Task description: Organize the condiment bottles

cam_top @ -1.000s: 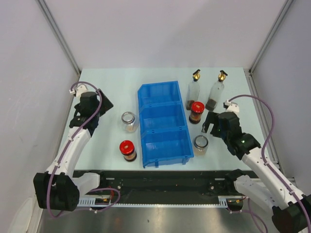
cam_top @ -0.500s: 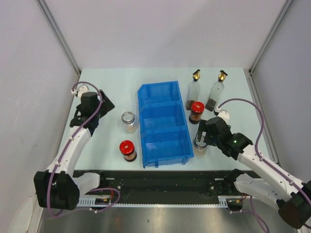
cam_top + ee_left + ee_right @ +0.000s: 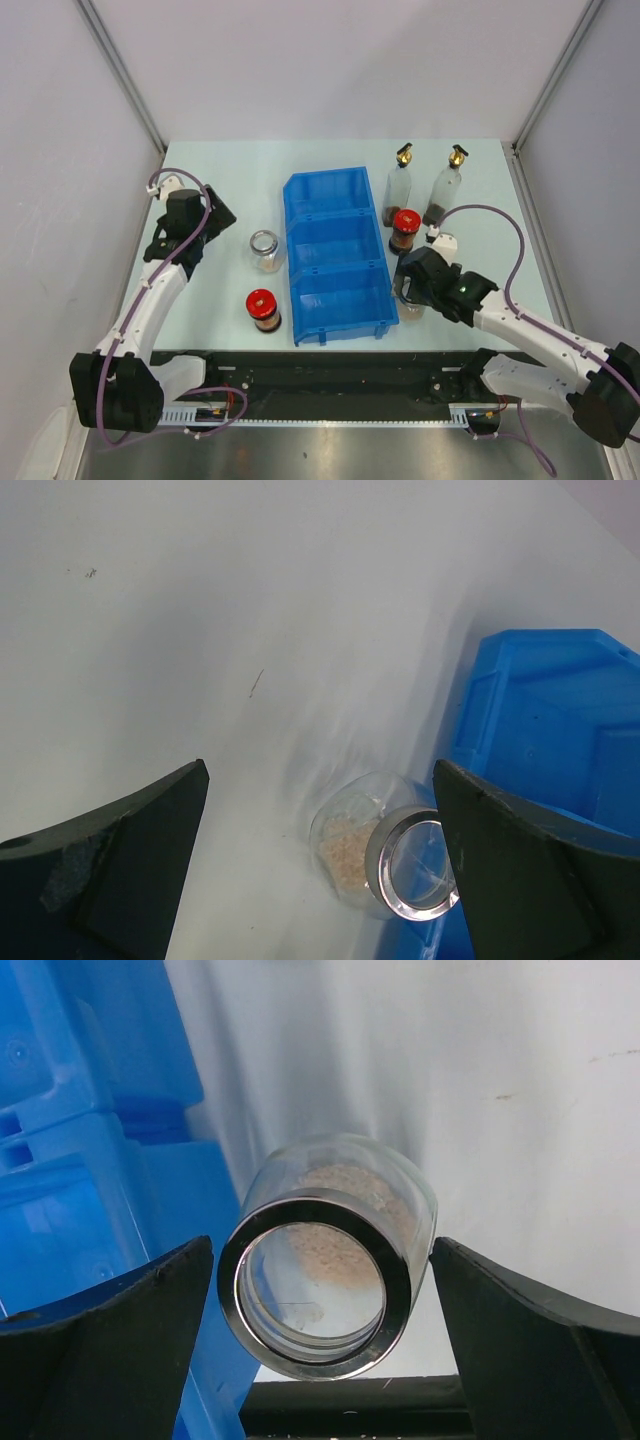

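Two tall clear bottles (image 3: 398,186) (image 3: 445,190) with gold spouts stand at the back right of the blue bin (image 3: 340,255). One red-lidded jar (image 3: 404,232) is beside the bin's right wall, another (image 3: 262,309) at front left. A silver-lidded jar (image 3: 265,250) (image 3: 385,855) stands left of the bin, ahead of my open left gripper (image 3: 203,236) (image 3: 320,770) and well short of its fingers. My right gripper (image 3: 410,287) (image 3: 322,1250) is open and straddles the other silver-lidded jar (image 3: 330,1270), a finger on each side with small gaps. From above this jar is mostly hidden under the gripper.
The bin's three compartments hold nothing. Its right wall (image 3: 80,1160) lies just left of the straddled jar, and the black front rail (image 3: 350,1410) of the table sits just below it. White walls enclose the table on three sides.
My right arm has swung left and toward the front, from beside the red-lidded jar to over the near silver-lidded jar, which now sits between its fingers. The left arm has not moved.
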Controlling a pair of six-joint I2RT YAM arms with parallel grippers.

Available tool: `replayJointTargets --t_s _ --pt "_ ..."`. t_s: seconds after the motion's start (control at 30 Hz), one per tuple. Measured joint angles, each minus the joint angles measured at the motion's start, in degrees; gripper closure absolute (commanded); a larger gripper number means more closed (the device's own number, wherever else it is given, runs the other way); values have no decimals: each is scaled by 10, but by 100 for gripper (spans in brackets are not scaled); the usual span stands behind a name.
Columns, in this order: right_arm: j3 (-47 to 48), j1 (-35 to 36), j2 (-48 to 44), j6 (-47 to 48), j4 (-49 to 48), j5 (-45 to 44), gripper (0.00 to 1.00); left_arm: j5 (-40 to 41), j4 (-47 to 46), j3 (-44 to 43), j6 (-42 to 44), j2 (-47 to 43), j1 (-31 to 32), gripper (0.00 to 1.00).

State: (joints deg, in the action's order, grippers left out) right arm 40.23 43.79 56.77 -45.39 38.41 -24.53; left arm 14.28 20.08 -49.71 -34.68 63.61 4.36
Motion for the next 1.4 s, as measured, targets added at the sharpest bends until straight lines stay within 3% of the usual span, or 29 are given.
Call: replayJointTargets --t_s 0.13,0.27,0.33,0.57,0.83,1.4 --pt "0 8 7 -15 7 -14 21 0 0 0 0 0 0 0" --pt "9 11 4 -24 17 -38 49 0 0 0 0 0 0 0" --pt "10 11 2 -32 23 -37 57 -1 0 0 0 0 0 0" --pt "9 12 -10 -46 61 -42 100 -5 -2 0 0 0 0 0" --pt "19 12 -16 -48 98 -50 100 -11 -2 0 0 0 0 0" --pt "171 19 -61 56 119 -74 100 -43 -40 22 2 -47 0 0"
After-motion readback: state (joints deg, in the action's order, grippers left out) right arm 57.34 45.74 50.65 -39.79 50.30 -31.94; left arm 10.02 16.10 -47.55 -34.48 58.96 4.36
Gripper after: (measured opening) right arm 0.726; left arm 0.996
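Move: The silver-lidded jar stands between the right gripper's open fingers, its middle roughly 1 cm ahead and 2 cm below. From this hand, the blue box's near compartment is level with it and about 14 cm left. The red-lidded bottle is some 14 cm ahead and 2 cm left, and the right gold-topped bottle about 19 cm ahead, 5 cm right. From the left gripper, the jar lies about 43 cm right, 13 cm back and 10 cm below. Close the right fingers on the jar and keep the pinch while easing it right and slightly back, away from the blue box. Then lift it almost straight up about 11 cm, swinging slightly forward and tipping the fingertips up some 10 degrees. Raise the open, empty left gripper a couple of centimetres late on, drifting slightly right. ##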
